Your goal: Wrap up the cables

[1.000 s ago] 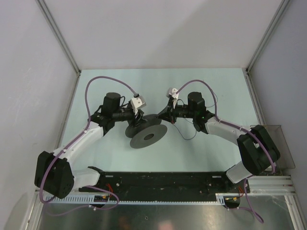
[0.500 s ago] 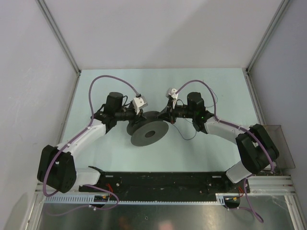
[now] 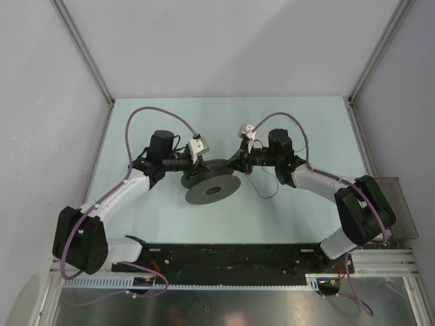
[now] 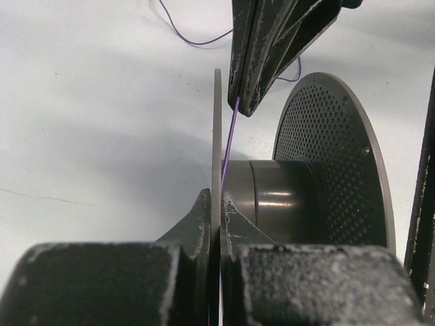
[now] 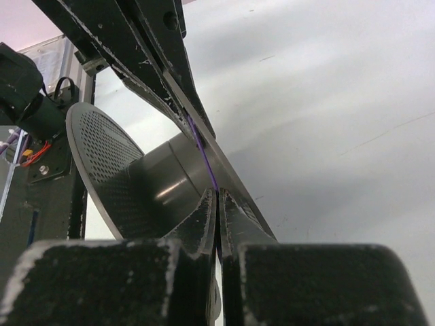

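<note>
A round dark grey spool [image 3: 212,191] lies in the middle of the table. My left gripper [image 4: 217,197] is shut on the thin edge of one spool flange [image 4: 217,122]; the perforated other flange [image 4: 333,156] and the hub [image 4: 272,204] sit to its right. My right gripper [image 5: 217,193] is shut on the thin purple cable [image 5: 202,155], just beside the hub [image 5: 163,183]. The cable [image 4: 231,136] runs taut from the right fingertips down along the flange. Its loose end [image 3: 270,193] curls on the table to the spool's right. From above, the left gripper [image 3: 196,165] and right gripper [image 3: 238,163] face each other across the spool.
A black rail [image 3: 224,255] spans the near edge between the arm bases. A clear plastic box [image 3: 402,204] stands at the right edge. Grey walls [image 3: 81,54] enclose the pale table on three sides. Thick purple arm cables [image 3: 146,115] arch above both arms.
My left gripper has closed onto the spool's flange. The spool has shifted slightly right and lies flatter. The right gripper stays shut on the cable.
</note>
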Tool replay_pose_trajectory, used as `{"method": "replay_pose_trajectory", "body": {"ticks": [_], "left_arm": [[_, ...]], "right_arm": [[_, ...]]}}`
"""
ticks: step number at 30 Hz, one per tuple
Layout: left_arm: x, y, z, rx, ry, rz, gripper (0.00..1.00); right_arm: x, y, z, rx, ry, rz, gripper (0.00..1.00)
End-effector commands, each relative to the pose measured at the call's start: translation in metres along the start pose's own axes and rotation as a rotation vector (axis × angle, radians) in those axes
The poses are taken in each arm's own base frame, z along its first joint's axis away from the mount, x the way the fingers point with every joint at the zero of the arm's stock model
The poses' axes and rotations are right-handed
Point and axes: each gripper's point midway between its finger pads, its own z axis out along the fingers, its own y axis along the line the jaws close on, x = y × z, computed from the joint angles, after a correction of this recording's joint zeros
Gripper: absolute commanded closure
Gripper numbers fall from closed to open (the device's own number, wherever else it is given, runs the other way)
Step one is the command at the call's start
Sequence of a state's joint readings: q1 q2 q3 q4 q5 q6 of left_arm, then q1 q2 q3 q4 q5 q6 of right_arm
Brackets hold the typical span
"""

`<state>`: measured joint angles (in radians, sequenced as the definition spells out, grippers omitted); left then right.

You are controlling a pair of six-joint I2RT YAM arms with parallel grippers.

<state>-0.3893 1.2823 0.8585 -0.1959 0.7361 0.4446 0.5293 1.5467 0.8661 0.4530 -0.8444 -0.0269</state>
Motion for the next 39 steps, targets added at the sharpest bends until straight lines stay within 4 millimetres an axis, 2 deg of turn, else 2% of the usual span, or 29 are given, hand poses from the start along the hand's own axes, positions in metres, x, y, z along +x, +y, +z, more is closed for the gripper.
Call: {"method": "replay_pose_trajectory", "body": {"ticks": [1, 3, 5, 9, 11, 15, 18, 21, 25, 28, 32, 36, 39], "left_arm": [[-0.015, 0.015, -0.019, -0.065, -0.033, 0.047, 1.00], [-0.018, 0.016, -0.019, -0.063, -0.039, 0.042, 1.00], [-0.022, 0.017, -0.020, -0.069, -0.044, 0.038, 1.00], [-0.043, 0.021, -0.028, -0.099, -0.080, 0.049, 1.00], [-0.059, 0.025, -0.035, -0.127, -0.102, 0.048, 1.00], [-0.093, 0.031, -0.056, -0.201, -0.151, 0.053, 1.00], [-0.115, 0.033, -0.074, -0.234, -0.184, 0.053, 1.00], [-0.136, 0.033, -0.088, -0.248, -0.212, 0.056, 1.00], [-0.163, 0.033, -0.103, -0.260, -0.260, 0.056, 0.98], [-0.182, 0.030, -0.112, -0.256, -0.295, 0.081, 1.00], [-0.201, 0.024, -0.123, -0.236, -0.331, 0.125, 1.00], [-0.214, 0.016, -0.130, -0.206, -0.351, 0.172, 1.00], [-0.221, 0.012, -0.132, -0.186, -0.360, 0.188, 1.00]], "right_arm": [[0.004, -0.027, -0.014, 0.069, 0.019, -0.019, 0.98], [0.006, -0.026, -0.013, 0.065, 0.027, -0.016, 0.95], [0.007, -0.026, -0.013, 0.066, 0.030, -0.008, 0.86], [-0.005, -0.028, -0.022, 0.083, 0.012, -0.006, 0.46], [-0.016, -0.032, -0.031, 0.111, -0.002, -0.022, 0.33], [-0.031, -0.044, -0.057, 0.185, -0.005, -0.047, 0.15], [-0.035, -0.057, -0.077, 0.274, 0.004, -0.037, 0.03], [-0.031, -0.073, -0.100, 0.384, 0.041, -0.063, 0.01], [-0.012, -0.074, -0.120, 0.337, 0.131, -0.167, 0.01], [0.008, -0.074, -0.124, 0.272, 0.218, -0.322, 0.03], [0.019, -0.087, -0.127, 0.217, 0.259, -0.509, 0.05], [0.037, -0.098, -0.131, 0.131, 0.305, -0.718, 0.06], [0.042, -0.104, -0.127, 0.084, 0.283, -0.805, 0.06]]}}
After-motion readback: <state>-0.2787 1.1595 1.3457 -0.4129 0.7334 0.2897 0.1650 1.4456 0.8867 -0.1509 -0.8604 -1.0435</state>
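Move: Just right of and behind the left fingers, which are already shut on its far rim with the cable, the spool has its middle about 2 cm right, 4 cm back and 7 cm below. The loose cable loop on the table lies some 20 cm right of that hand, 5 cm farther out and 13 cm down. From the shut right fingers, that loop lies about 13 cm right, 4 cm ahead and 15 cm below; the spool's middle is roughly 5 cm left, 5 cm back and 9 cm below. Opening wide, the right fingers let go of the purple strand beside the rim and draw off about 15 cm right and a little forward, towards the loose cable, rising slightly and then sinking with the fingertips tipping down. Meanwhile the left hand keeps its pinch on rim and cable and, after a brief settling, carries the spool some 20 cm straight up, tilting modestly. ##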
